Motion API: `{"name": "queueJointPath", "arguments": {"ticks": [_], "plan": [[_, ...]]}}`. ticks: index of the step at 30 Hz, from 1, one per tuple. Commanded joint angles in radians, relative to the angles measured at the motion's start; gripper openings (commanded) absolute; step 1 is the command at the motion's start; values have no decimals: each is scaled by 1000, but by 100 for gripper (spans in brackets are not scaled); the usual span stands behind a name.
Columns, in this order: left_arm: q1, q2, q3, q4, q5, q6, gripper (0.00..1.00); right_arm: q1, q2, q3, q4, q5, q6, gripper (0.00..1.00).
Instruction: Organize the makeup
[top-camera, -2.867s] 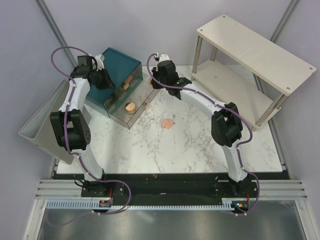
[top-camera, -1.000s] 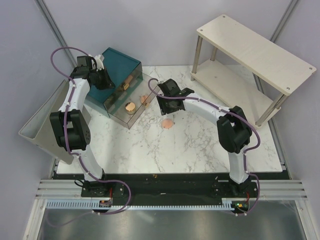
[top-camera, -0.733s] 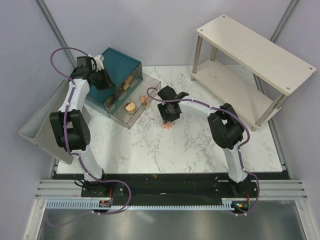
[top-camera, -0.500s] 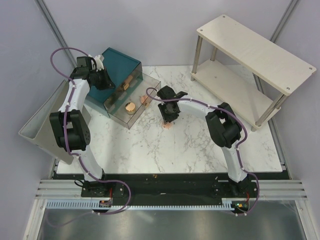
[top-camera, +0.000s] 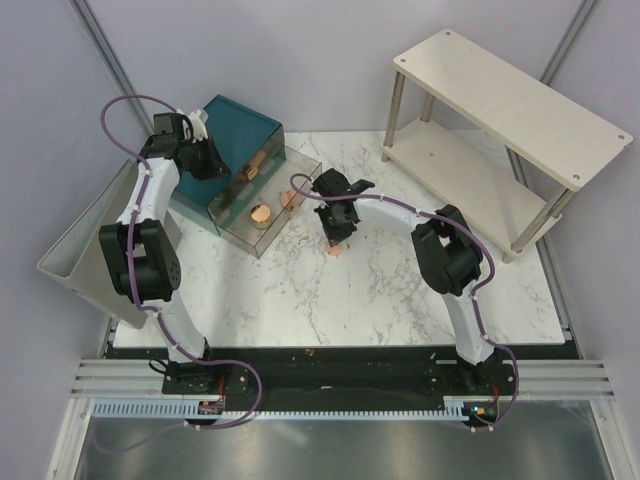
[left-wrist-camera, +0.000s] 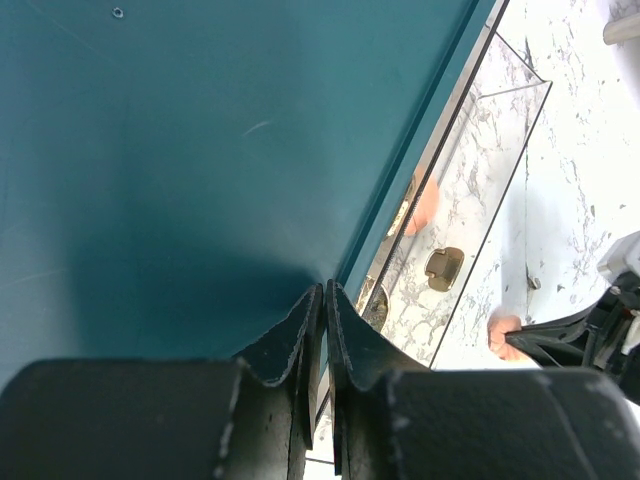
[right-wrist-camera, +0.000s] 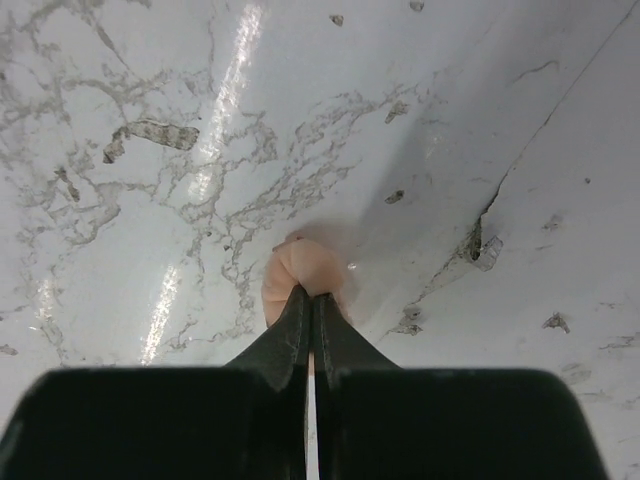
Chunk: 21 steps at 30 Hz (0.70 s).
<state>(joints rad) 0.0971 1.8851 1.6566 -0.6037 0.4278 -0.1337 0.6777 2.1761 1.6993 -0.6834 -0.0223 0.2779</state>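
A flat peach-pink disc (right-wrist-camera: 298, 272) lies on the marble table, and my right gripper (right-wrist-camera: 311, 297) is shut on its near rim, fingertips down at the tabletop. From above, that gripper (top-camera: 338, 238) stands just over the disc (top-camera: 337, 251), right of the clear drawer (top-camera: 300, 160) pulled out of the teal box (top-camera: 238, 122). The drawer holds a round gold tin (top-camera: 260, 213) and another peach disc (top-camera: 290, 198). My left gripper (left-wrist-camera: 325, 292) has its jaws together at the teal box's (left-wrist-camera: 200, 150) front edge. I cannot tell whether it pinches anything.
A pale two-tier shelf (top-camera: 500, 100) stands at the back right. A grey tilted bin (top-camera: 85, 265) leans off the table's left edge. More small items sit in the box's upper drawer (top-camera: 252, 170). Marble tabletop (top-camera: 400, 290) spreads in front.
My right gripper came away from the drawer, dropped onto the disc on the table and closed on it. The left arm has not moved.
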Motion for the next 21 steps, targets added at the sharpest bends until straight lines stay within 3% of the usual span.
{"name": "queueJointPath", "arguments": {"ticks": [1, 7, 14, 21], "plan": [[-27, 94, -87, -275, -15, 32, 16, -3, -30, 121, -45, -24, -36, 0], [-25, 94, -86, -274, -12, 32, 16, -12, 14, 284, -41, -77, -29, 0], [-27, 100, -84, -272, 2, 23, 16, -17, 175, 567, -16, -179, 53, 0], [-25, 98, -81, -272, 6, 23, 16, -21, 269, 649, 108, -255, 205, 0]]}}
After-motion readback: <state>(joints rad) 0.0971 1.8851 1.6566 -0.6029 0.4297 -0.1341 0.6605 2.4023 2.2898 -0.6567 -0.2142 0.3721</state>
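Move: The right hand already pinches the powder puff just above the table; the open drawer it is bound for has its middle about 11 cm ahead and 16 cm to the left, roughly level. The second puff lies about 12 cm ahead and 11 cm left, the gold jar about 8 cm ahead and 18 cm left. From the left hand, at the teal box's top edge, the drawer's middle is some 5 cm back, 9 cm right and 14 cm down. Still pinching the puff, the right hand rises 11 cm while swinging left and forward towards the drawer, tilting about 25 degrees. ##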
